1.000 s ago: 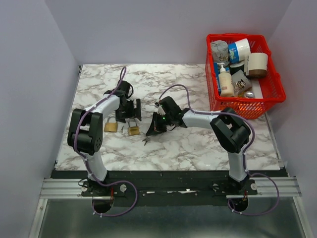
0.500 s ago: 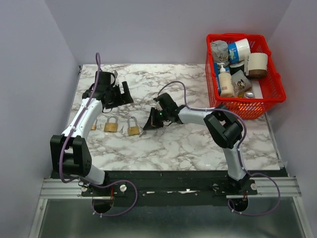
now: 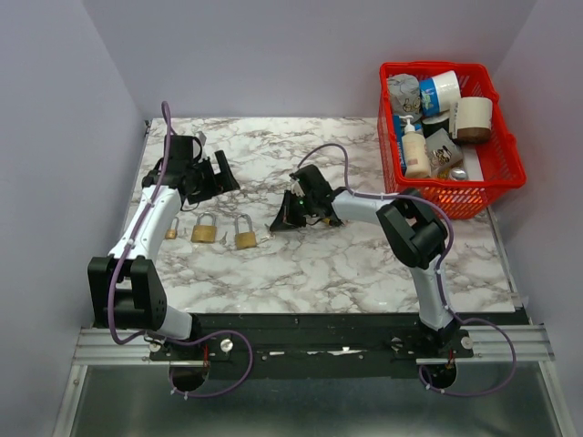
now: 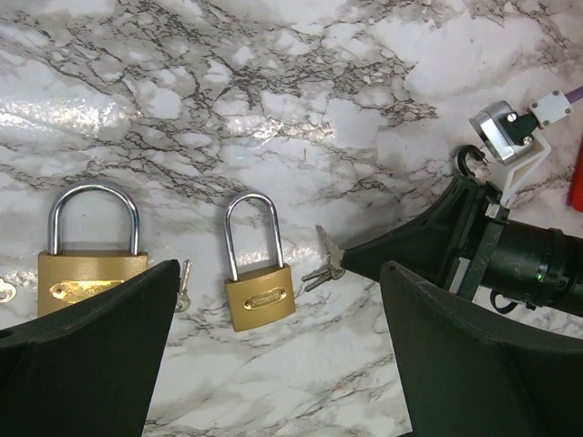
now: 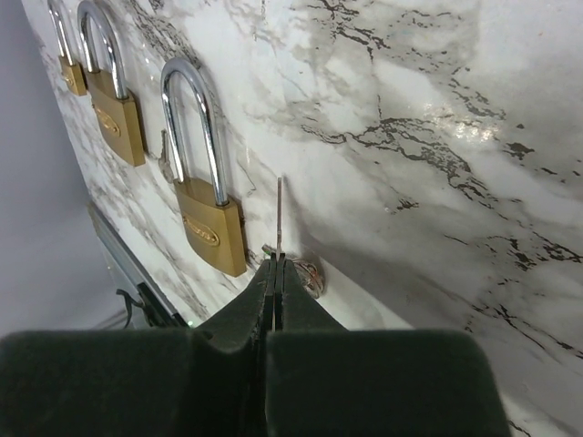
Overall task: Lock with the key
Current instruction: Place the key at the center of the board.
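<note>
Three brass padlocks lie in a row on the marble table, the rightmost one (image 3: pixel 244 238) (image 4: pixel 260 296) (image 5: pixel 211 232) with its shackle raised. My right gripper (image 3: pixel 276 223) (image 5: pixel 276 264) is shut on the key (image 5: pixel 279 214) (image 4: pixel 326 248), just right of that padlock. The key's thin blade sticks out past the fingertips, and its ring with spare keys (image 4: pixel 314 273) hangs onto the table. My left gripper (image 3: pixel 206 177) (image 4: pixel 282 364) hangs wide open with nothing in it, above and behind the padlocks.
The middle padlock (image 3: pixel 204 230) (image 4: pixel 91 282) has a loose key (image 4: pixel 183 284) lying beside it. A small padlock (image 3: pixel 172 228) lies at the far left. A red basket (image 3: pixel 446 196) full of household items stands at the back right corner.
My left arm has swung from over the padlocks to the back left, still open. The right gripper has shifted slightly back with the key pinched.
</note>
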Controlling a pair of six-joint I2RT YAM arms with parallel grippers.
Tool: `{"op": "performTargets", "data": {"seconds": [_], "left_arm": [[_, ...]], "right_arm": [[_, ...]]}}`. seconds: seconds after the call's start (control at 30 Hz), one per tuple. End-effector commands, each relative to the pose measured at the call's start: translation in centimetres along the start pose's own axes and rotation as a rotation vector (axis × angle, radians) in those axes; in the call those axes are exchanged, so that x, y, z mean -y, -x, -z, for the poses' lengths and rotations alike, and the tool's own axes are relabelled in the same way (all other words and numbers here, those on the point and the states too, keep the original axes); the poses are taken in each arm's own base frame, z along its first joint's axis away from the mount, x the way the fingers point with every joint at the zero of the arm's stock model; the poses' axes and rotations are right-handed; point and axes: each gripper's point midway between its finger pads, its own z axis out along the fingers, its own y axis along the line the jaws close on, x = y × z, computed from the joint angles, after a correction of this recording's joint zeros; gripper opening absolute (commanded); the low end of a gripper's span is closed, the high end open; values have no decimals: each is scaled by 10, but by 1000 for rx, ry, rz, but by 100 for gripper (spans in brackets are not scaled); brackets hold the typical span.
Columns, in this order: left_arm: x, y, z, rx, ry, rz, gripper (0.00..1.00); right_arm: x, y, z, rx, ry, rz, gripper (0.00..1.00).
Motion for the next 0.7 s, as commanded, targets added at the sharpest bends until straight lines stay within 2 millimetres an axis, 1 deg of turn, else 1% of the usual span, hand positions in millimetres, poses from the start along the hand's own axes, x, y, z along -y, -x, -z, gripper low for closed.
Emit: {"op": "performTargets", "data": {"seconds": [0.0,0.03,0.07,0.13,0.17,0.27,0.3,0.33,0.37,0.4,0.43,0.47,0.5,0.53,0.57,0.6,0.63,0.67], "left_arm": [[10,6,10,32,-42,7,99],[10,7,11,39,-42,6,99],[11,8,12,45,-45,4,99],[11,10,12,54,-47,9,99],[12,11,12,59,-50,9,99],[15,12,14,59,-62,7,99],[15,13,14,60,-62,7,99],[17,14,17,63,-67,1,99],[19,18,20,78,-75,-11,99],[21,19,23,87,-80,-16,99],[23,24,25,112,-89,-26,99],[26,28,31,138,-100,-34,99],[28,31,35,157,-109,-34,99],[30,35,38,181,-119,-42,99],[33,39,45,209,-129,-50,99],[35,42,49,227,-136,-60,99],[36,46,53,249,-139,-67,99],[39,48,60,271,-147,-77,99]], "right_arm": [[-1,-2,3,-1,-7,19,4],[4,-6,3,-8,-17,10,4],[5,-7,3,-7,-19,7,5],[5,-6,2,-7,-18,22,11],[5,-6,2,-9,-18,24,11],[-1,-7,7,-16,0,33,19],[-5,-7,10,-13,8,39,28],[-10,-6,13,-8,20,54,33],[-20,-3,21,6,38,78,39],[-23,-1,25,19,46,95,48],[-27,1,29,29,53,123,53],[-32,4,34,42,61,151,57],[-41,8,44,65,67,184,64],[-45,11,50,80,72,241,68],[-48,12,55,91,73,277,70],[-54,14,67,107,67,321,73],[-54,16,72,117,54,409,75],[-52,18,78,128,34,450,77]]}}
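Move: The right hand still has the key bunch at its fingertips, its middle about 1 cm back, 1 cm left and 1 cm below, close over the table. The nearest padlock lies some 7 cm left and 1 cm back, the large padlock about 18 cm left and level; the yellow padlock is roughly 14 cm right and 3 cm ahead, all about 1 cm lower. From the left hand, the keys lie around 12 cm right, 5 cm back and 15 cm below. Settling down barely half a centimetre at first, the right hand spreads its fingers from almost shut to about three-quarters open and lets go of the key, then climbs quickly straight up from it by some 6 cm, its fingertips tipping up about 10 degrees. The left hand, empty and wide open, also rises about 5 cm, away from the padlocks, with a similar tilt. ##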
